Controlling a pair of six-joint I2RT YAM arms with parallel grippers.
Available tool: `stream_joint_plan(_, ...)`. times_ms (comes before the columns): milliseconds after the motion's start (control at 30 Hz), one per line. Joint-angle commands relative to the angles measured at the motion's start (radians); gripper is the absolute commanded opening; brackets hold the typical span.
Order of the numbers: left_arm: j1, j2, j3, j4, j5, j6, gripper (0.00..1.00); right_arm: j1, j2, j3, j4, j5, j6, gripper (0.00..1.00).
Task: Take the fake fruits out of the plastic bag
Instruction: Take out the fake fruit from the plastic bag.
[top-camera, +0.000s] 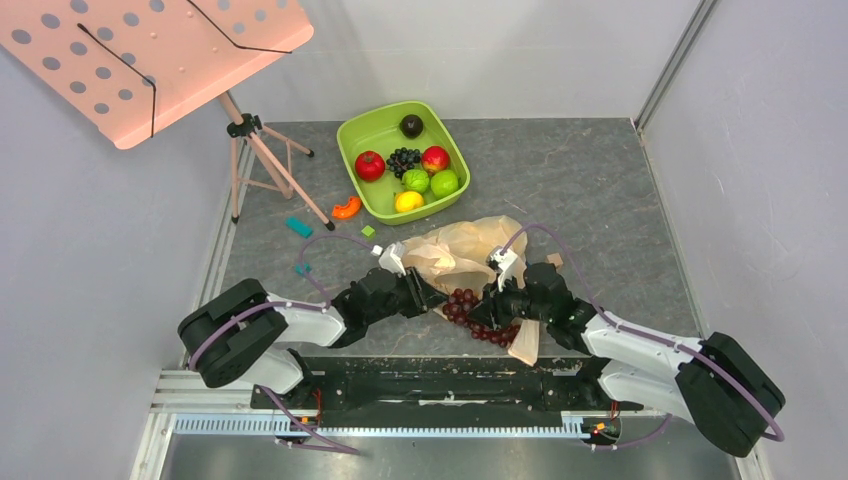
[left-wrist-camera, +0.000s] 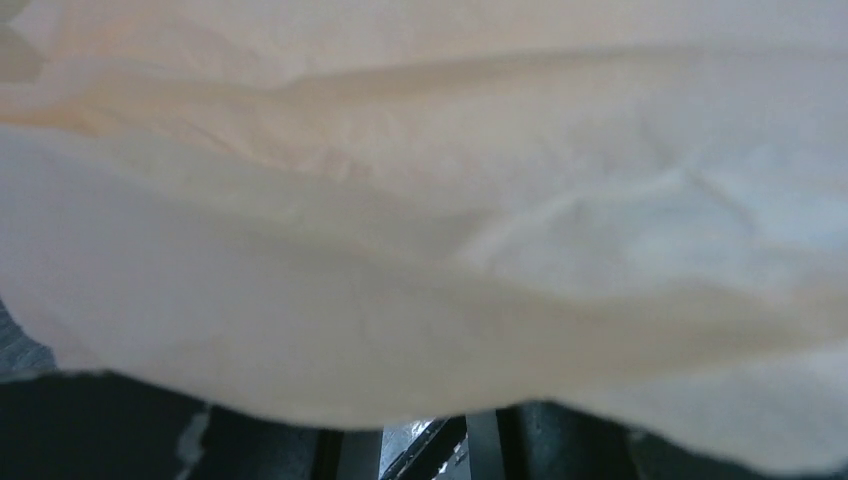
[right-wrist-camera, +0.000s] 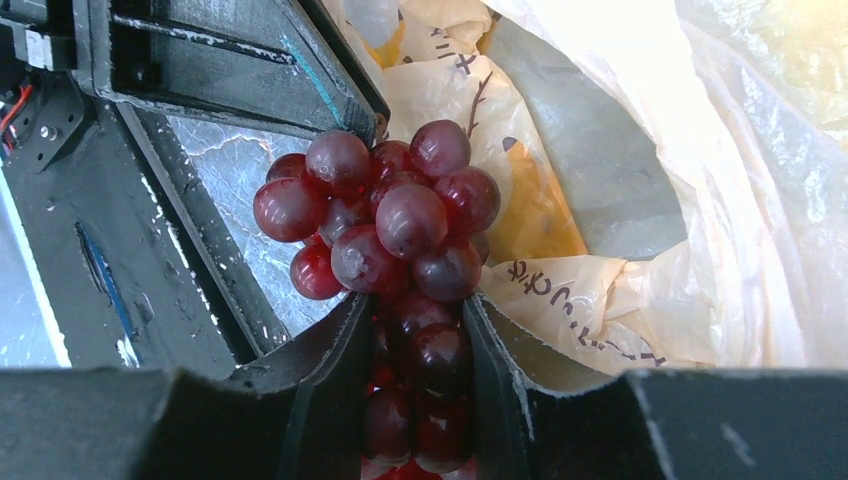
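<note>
The peach-beige plastic bag (top-camera: 462, 250) lies crumpled on the grey mat between my two grippers. My right gripper (right-wrist-camera: 415, 310) is shut on the dark red-purple grape bunch (right-wrist-camera: 395, 215), which sits at the bag's near edge (top-camera: 472, 312), near the mat's front edge. The bag's printed film (right-wrist-camera: 600, 200) lies open behind the grapes, and a yellow patch (right-wrist-camera: 540, 215) shows through it; I cannot tell what it is. My left gripper (top-camera: 425, 295) is at the bag's near-left edge. Bag film (left-wrist-camera: 420, 220) fills the left wrist view and hides the fingers. I can make out no banana.
A green tub (top-camera: 350, 135) behind the bag holds several fruits and a blackish-blue grape bunch (top-camera: 403, 160). A pink music stand (top-camera: 150, 60) on a tripod (top-camera: 270, 165) stands at back left. Small orange (top-camera: 346, 208), teal (top-camera: 298, 227) and green (top-camera: 368, 231) blocks lie left of the bag.
</note>
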Motion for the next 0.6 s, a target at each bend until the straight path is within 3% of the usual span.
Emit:
stream_joint_plan(0,0.004,0.006,-0.013,0.079,-0.001,-0.056,0.36,0.008,-0.038,-0.018,0.117,-0.008,0.048,0.36)
stream_joint_plan(267,0.004,-0.001,-0.02,0.097,-0.004,-0.068,0.26,0.007,-0.03,-0.031,0.158,-0.016,0.078,0.36)
stream_joint_plan(467,0.004,-0.009,-0.021,0.1,-0.003,-0.068,0.02,0.007,-0.032,-0.029,0.158,-0.015,0.078,0.36)
stream_joint_plan(567,0.004,-0.019,-0.018,0.096,-0.007,-0.061,0.02,0.007,-0.037,-0.029,0.148,-0.006,0.074,0.36)
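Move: My open left fingers have the plastic bag's near rim right at their tips, roughly 1 cm ahead and 1 cm right. The bag's body lies some 8 cm ahead and 6 cm right. The red grapes I hold in my right hand are centred about 9 cm right of my left hand and 4 cm back. From my right hand the grapes' middle is 1 cm back and 1 cm below, and the bag's loose handle is about 9 cm right and 8 cm back. I shut my left fingers from over a third open to nearly closed, pinching the bag's thin rim beside the upper end of the grapes, while that hand rises barely 1 cm. My right hand keeps its grip on the bunch and eases it up about 1 cm, rolling roughly 5 degrees. ##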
